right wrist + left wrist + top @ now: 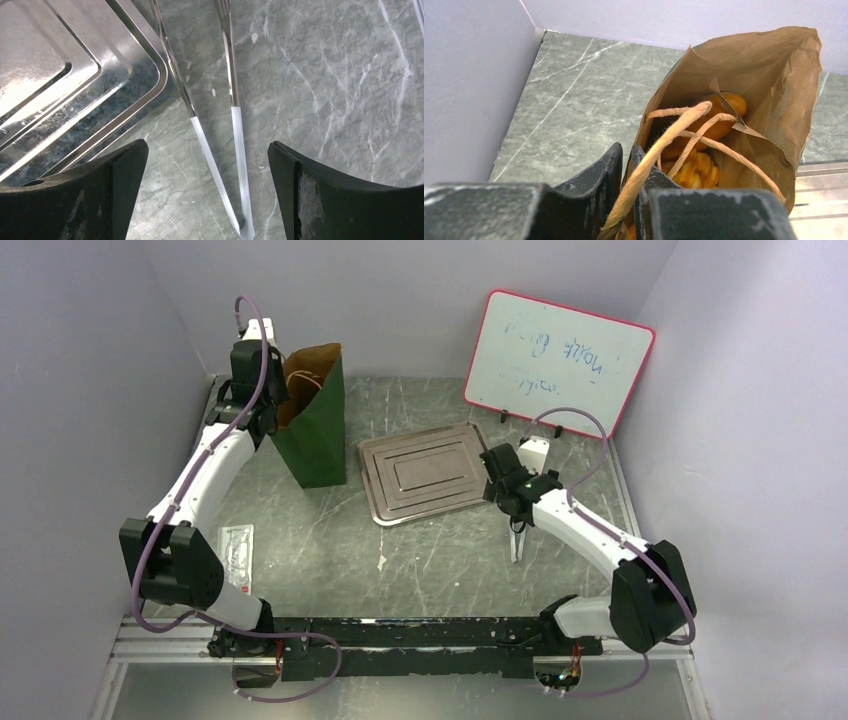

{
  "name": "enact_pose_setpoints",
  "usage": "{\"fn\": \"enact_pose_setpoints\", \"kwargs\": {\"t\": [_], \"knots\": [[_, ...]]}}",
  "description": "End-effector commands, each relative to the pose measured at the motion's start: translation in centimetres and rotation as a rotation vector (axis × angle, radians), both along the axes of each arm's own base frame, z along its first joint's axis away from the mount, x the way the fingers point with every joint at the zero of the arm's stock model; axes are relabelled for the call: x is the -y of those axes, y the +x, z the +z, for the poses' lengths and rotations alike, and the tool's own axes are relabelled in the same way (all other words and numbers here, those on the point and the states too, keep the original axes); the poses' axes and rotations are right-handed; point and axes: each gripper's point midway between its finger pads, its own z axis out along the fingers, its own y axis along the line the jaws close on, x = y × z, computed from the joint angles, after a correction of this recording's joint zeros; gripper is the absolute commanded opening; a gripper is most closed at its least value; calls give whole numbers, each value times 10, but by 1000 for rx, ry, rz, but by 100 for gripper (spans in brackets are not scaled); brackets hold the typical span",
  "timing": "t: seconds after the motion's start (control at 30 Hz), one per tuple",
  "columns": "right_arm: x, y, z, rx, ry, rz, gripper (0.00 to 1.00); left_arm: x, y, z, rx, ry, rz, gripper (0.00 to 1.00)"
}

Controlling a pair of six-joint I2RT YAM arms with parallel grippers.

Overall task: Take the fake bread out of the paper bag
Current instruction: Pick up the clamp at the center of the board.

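Note:
The paper bag (318, 435), dark green outside and brown inside, stands upright at the back left. My left gripper (266, 408) is shut on the bag's left rim (636, 150), beside a tan cord handle (659, 150). In the left wrist view the bag's mouth (764, 75) gapes, and glossy orange fake bread (724, 120) lies inside, with a ridged piece (694, 170) below it. My right gripper (505, 495) hovers open near the tray's right edge. Metal tongs (235, 130) lie on the table between its spread fingers (125, 175), which do not touch them.
A flat silver tray (425, 472) lies at the table's centre, seen also as a tray corner (75, 75) in the right wrist view. A whiteboard (558, 358) leans at the back right. A clear plastic packet (237, 545) lies near the left arm. The tongs (517, 540) extend toward the near edge.

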Motion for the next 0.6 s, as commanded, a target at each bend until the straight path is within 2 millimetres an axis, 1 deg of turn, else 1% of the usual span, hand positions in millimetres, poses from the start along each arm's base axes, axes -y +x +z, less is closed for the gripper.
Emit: {"fn": "enact_pose_setpoints", "kwargs": {"t": [0.0,0.07,0.13,0.2,0.27,0.33,0.37,0.5,0.57], "knots": [[5,-11,-9,-35,-2,-9,93,-4,0,30,81,-21,36,12],[13,-12,-16,-57,-2,-28,93,-4,0,29,72,-36,25,19],[15,-14,-23,-73,2,-32,93,0,2,24,54,-58,6,23],[17,-15,-27,-79,10,-36,93,1,4,20,40,-70,-2,30],[18,-15,-31,-86,20,-33,93,2,5,18,32,-88,-12,39],[20,-16,-35,-96,28,-34,93,3,6,16,28,-105,-19,51],[21,-16,-37,-102,28,-34,93,3,6,15,23,-112,-21,54],[25,-18,-44,-118,36,-37,93,2,11,5,-9,-141,-30,54],[27,-18,-46,-126,35,-38,93,3,13,-2,-28,-160,-43,53]]}}
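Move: Just behind the right hand lie the tongs (the clamp), their middle roughly 3 cm back, 2 cm left and 9 cm below; from this hand the tray is centred about 7 cm ahead and 20 cm left, at table height. The left hand's nearly shut fingers are at the left rim of the paper bag, whose middle lies some 9 cm right, 2 cm ahead and 12 cm below. Sinking about 4 cm towards the tongs, the right hand also draws 2 cm back and 2.5 cm to its right, tipping slightly more downward with its fingers kept wide open; no contact yet. Meanwhile the left hand practically stays in place, rolls about 5 degrees and opens its fingers to roughly half, letting go of the bag's left rim. ##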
